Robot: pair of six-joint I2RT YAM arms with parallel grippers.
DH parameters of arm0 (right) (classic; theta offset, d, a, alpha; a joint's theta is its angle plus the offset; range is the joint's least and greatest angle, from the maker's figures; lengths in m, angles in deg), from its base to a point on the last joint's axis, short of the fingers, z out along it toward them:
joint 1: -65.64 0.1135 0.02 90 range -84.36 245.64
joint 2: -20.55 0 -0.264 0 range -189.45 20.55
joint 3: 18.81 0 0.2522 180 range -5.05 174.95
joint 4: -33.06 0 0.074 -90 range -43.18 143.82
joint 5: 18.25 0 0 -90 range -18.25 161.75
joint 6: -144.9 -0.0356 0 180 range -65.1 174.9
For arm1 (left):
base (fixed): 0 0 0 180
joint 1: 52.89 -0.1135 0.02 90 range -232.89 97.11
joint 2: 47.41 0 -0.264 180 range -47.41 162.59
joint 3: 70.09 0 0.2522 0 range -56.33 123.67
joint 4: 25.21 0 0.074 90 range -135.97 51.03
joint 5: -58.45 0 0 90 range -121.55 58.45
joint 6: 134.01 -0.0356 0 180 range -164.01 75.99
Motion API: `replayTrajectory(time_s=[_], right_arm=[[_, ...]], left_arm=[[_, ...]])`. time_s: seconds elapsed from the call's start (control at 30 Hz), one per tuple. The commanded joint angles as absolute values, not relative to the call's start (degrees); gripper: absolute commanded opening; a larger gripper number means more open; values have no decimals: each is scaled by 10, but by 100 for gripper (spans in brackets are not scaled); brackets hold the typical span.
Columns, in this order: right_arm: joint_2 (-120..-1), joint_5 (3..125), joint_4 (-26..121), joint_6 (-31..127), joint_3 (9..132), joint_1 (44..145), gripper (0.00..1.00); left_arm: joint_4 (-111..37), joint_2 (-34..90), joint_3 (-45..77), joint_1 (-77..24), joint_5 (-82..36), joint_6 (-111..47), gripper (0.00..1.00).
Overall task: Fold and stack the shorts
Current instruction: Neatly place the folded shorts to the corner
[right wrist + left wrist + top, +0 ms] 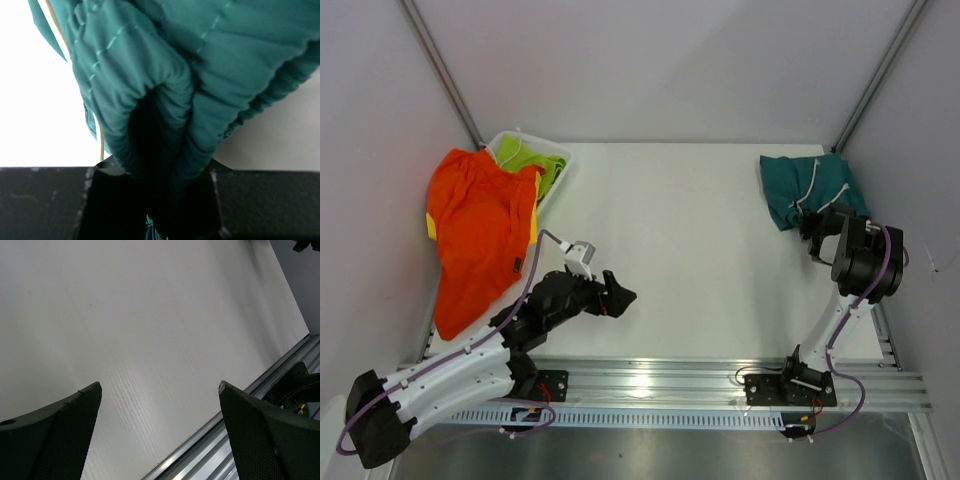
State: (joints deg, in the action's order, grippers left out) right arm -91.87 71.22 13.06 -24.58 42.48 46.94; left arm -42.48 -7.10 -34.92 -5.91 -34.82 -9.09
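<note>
The teal shorts (805,185) lie bunched at the table's far right, white drawstring on top. My right gripper (812,226) is shut on their near edge. In the right wrist view the gathered teal waistband (150,75) is pinched in the right gripper (160,172), dark fingers (45,205) on either side. The orange shorts (480,235) lie spread at the far left, draped partly over a bin. My left gripper (620,297) hovers open over bare table right of the orange pair, holding nothing. In the left wrist view the left gripper (160,385) shows both fingers (65,435) far apart.
A white bin (558,152) at the back left holds a lime-green pair (530,160). Yellow cloth (431,228) peeks from under the orange pair. A metal rail (650,380) runs along the near edge. Enclosure walls close in at left and right.
</note>
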Motion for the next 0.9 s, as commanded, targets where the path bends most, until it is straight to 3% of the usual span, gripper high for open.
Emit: replayTrajectory(time_s=[0.0,0.27,0.37,0.4,0.47,0.67,0.87], right_arm=[[-977,731,134,-248,509,474,0],[-1061,744,197,-237,658,486,0],[-1058,754,230,-231,670,490,35],[-1042,761,251,-231,667,493,59],[-1022,774,282,-218,667,497,71],[-938,754,325,-227,617,504,76],[-838,754,506,-194,592,502,95]], left_arm=[[-399,-63,-351,-62,-340,-98,99],[-393,-33,-338,-62,-345,-102,99],[-377,-28,-334,-62,-344,-100,99],[-377,-28,-331,-62,-344,-100,99],[-379,-28,-328,-62,-344,-100,99],[-378,-35,-328,-62,-338,-95,99],[-385,-54,-325,-61,-333,-97,99]])
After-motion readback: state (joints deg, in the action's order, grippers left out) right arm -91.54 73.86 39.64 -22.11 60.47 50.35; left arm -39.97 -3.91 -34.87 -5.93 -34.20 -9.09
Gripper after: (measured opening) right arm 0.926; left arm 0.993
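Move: The right hand already pinches the near edge of the folded shorts just above the table; their middle lies about 11 cm ahead of it and 3 cm to its right. The far right corner of the table, where they are going, is roughly 25 cm ahead, 10 cm right and 3 cm lower. The table's right edge passes some 11 cm to the hand's right, level with it. From the idle left hand that corner is about 54 cm ahead, 55 cm right and 13 cm down. Still pinching the near edge of the shorts, the right hand carries them low and forward about 10 cm towards the far right corner, drifting slightly right. There its fingers open wide and let go; it lifts 2 to 3 cm and draws back roughly 6 cm and a little left, tipping down some 10 degrees. ##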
